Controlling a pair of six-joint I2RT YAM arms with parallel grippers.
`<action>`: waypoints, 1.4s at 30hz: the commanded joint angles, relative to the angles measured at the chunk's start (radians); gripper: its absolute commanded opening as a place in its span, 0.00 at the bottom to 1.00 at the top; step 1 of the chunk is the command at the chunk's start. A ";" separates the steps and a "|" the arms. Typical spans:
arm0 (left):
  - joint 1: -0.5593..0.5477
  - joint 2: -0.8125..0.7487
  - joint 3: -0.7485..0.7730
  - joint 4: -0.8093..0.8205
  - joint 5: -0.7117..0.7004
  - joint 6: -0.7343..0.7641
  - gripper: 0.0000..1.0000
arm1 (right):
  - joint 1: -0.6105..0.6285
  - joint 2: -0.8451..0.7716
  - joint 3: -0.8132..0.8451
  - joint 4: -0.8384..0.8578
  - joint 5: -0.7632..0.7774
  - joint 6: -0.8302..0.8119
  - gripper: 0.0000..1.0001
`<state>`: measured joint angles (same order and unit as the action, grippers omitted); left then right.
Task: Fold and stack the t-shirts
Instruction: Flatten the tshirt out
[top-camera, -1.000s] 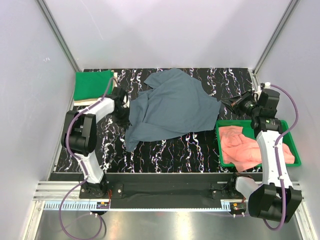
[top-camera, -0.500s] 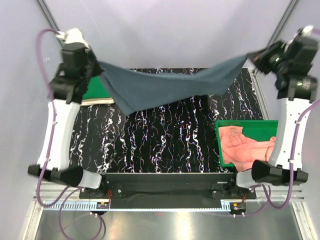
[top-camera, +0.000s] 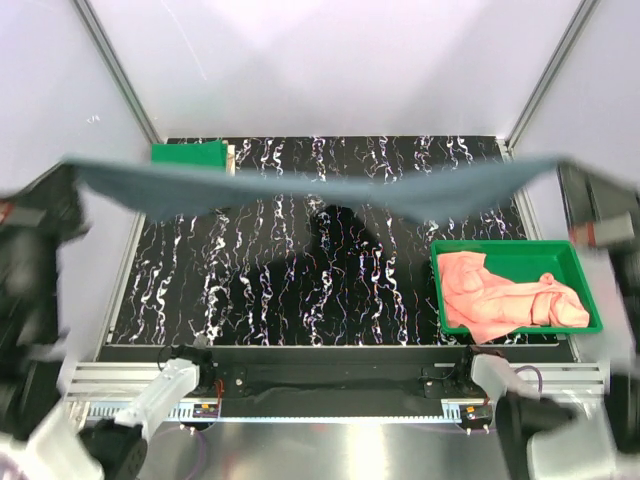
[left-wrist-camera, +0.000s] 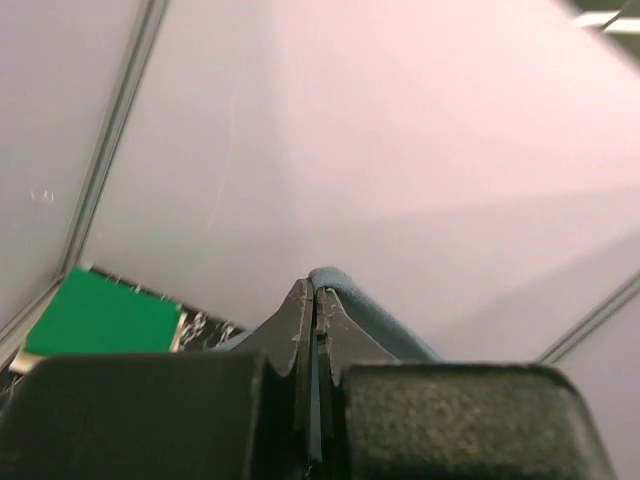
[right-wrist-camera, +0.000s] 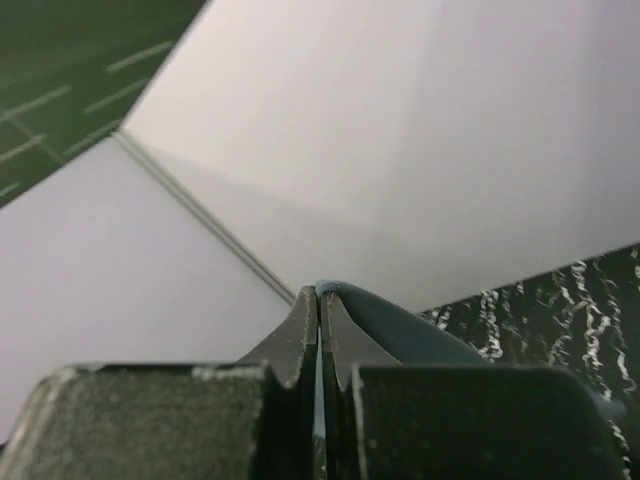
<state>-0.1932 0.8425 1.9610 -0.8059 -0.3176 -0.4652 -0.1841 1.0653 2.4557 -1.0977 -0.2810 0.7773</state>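
The slate blue-grey t-shirt (top-camera: 320, 190) hangs stretched in a wide, blurred band high above the table, held at both ends. My left gripper (top-camera: 72, 175) is shut on its left end, where cloth (left-wrist-camera: 372, 312) curls over the closed tips (left-wrist-camera: 314, 292). My right gripper (top-camera: 562, 168) is shut on the right end, with cloth (right-wrist-camera: 410, 335) pinched at its tips (right-wrist-camera: 319, 295). A folded bright green t-shirt (top-camera: 188, 155) lies at the back left on a beige one (top-camera: 230, 156). Salmon-pink t-shirts (top-camera: 495, 300) lie crumpled in the tray.
The rigid green plastic tray (top-camera: 560, 250) sits at the right front of the black marbled table (top-camera: 300, 290). White walls with metal corner posts close in the back and sides. Both arms are blurred at the left and right edges of the top view.
Both arms have lifted the blue-grey shirt off the table, then swung higher and wider apart, pulling it taut in the air. Both grippers stayed shut on it.
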 joint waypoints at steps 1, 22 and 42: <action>0.006 -0.097 -0.025 0.065 0.017 -0.015 0.00 | 0.002 -0.119 -0.044 0.024 0.020 0.086 0.00; 0.040 0.363 -0.247 0.177 -0.003 0.230 0.00 | 0.011 0.502 -0.280 0.596 -0.239 0.126 0.00; 0.374 0.862 -0.611 0.688 0.595 0.198 0.00 | 0.213 1.217 -0.393 1.150 -0.271 0.149 0.00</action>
<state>0.1581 1.6726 1.3014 -0.2085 0.1379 -0.2802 0.0338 2.2467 1.9331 -0.0414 -0.5423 0.9318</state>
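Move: High over the near side of the table, each hand holds one end of the blue t-shirt's upper edge. From the left hand the green folded stack lies about 37 cm ahead, 10 cm to the left and 57 cm below. From the right hand, the stretch of far table edge it heads for is some 55 cm ahead, 8 cm left and 63 cm down; the green bin is about 7 cm ahead, 17 cm right and 60 cm below. Swinging back first, some 10 cm, both hands then fling the t-shirt forward and down, ending about 42 cm lower, the left 33 cm ahead of its start beside the green stack, the right 50 cm ahead near the far table edge and 8 cm left. Fingers keep their pinch; the wrists tip down 40 to 50 degrees, the right also turning counter-clockwise. ##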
